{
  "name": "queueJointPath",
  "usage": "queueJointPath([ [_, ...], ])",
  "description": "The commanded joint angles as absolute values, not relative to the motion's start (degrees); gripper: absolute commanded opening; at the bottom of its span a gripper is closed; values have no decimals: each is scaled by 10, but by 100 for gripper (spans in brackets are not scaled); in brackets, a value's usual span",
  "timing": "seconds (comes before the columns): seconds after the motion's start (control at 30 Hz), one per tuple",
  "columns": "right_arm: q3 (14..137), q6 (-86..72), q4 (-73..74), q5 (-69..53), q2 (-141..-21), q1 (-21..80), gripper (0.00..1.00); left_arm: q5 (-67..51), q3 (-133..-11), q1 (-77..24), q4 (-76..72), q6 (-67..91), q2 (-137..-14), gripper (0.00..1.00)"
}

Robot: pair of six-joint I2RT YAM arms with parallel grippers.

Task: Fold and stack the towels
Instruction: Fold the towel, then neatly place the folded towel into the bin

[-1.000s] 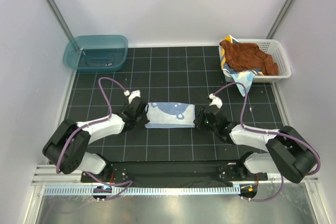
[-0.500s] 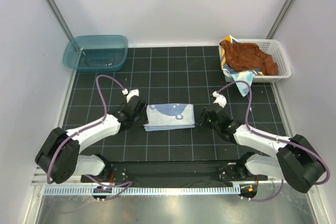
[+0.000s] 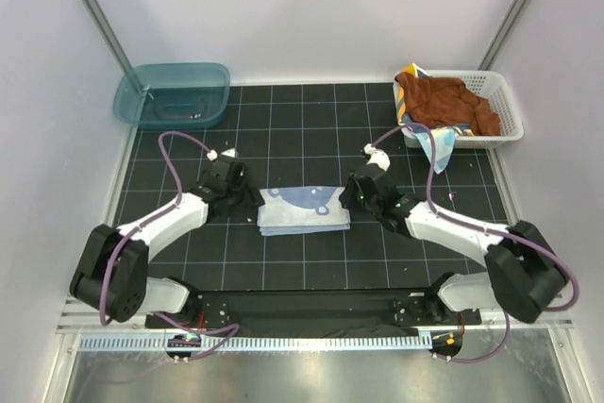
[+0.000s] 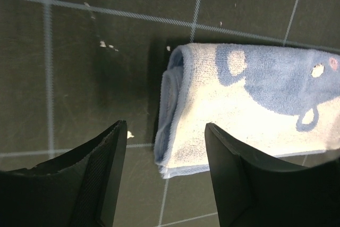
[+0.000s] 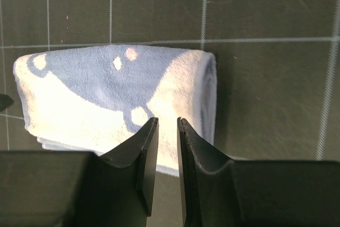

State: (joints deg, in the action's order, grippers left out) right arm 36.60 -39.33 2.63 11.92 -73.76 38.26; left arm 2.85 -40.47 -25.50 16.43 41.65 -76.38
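Observation:
A folded pale blue and white towel [image 3: 304, 212] lies flat on the black gridded mat between my two grippers. My left gripper [image 3: 250, 200] stands open just off the towel's rolled left end [image 4: 175, 110], and its fingers [image 4: 114, 152] straddle the towel's near corner without touching it. My right gripper [image 3: 351, 197] hovers above the towel's right end [image 5: 95, 94]. Its jaws stand a narrow slit apart with nothing between them. A rust-brown towel [image 3: 448, 101] and other cloths fill the basket at the back right.
The white lattice basket [image 3: 507, 106] stands at the back right, with a spotted cloth [image 3: 436, 146] hanging over its front rim. A teal plastic tub [image 3: 173, 93] stands at the back left. Pale walls close in both sides.
My left gripper has opened, let go of the towel's left end and drawn back a little. The right gripper has moved farther up the table and over the towel's right end.

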Motion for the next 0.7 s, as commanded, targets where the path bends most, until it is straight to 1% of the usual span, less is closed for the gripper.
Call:
queueJointPath([
  [0.0, 420, -380, 4, 110, -797, 387, 28, -75, -415, -242, 97, 406, -799, 64],
  [0.13, 443, -375, -4, 125, -866, 381, 28, -101, -406, -241, 71, 418, -844, 65],
  [0.2, 436, -374, -21, 110, -889, 366, 28, -100, -401, -242, 67, 420, -856, 65],
  [0.43, 367, -381, -76, 63, -897, 292, 27, -98, -383, -243, 46, 425, -892, 63],
  [0.67, 367, -380, -80, 58, -897, 291, 27, -90, -371, -260, 35, 435, -924, 59],
])
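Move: The folded towel lies lengthwise between the hands, about 21 cm wide, its middle level with both in the forward direction. From the left hand that middle is some 12 cm to the right and 4 cm down, the towel's left end only about 2 cm to the right; from the right hand it is 10 cm left and 6 cm down, the right end nearly underneath. The teal bin is about 27 cm ahead and 21 cm left of the left hand, the white basket 24 cm ahead and 28 cm right of the right one. The right hand drops about 6 cm onto the towel's right end while reaching some 4 cm forward, first edging left, then dragging about 3 cm back to the right with its narrow finger gap unchanged and its tips on the cloth. The left hand sinks about 2.5 cm early on and keeps travelling right, about 5 cm in all and lastly a little forward, rolling some 10 degrees so its left side dips, until its still wide-open fingers straddle the towel's left edge, one outside it and one over the cloth. ##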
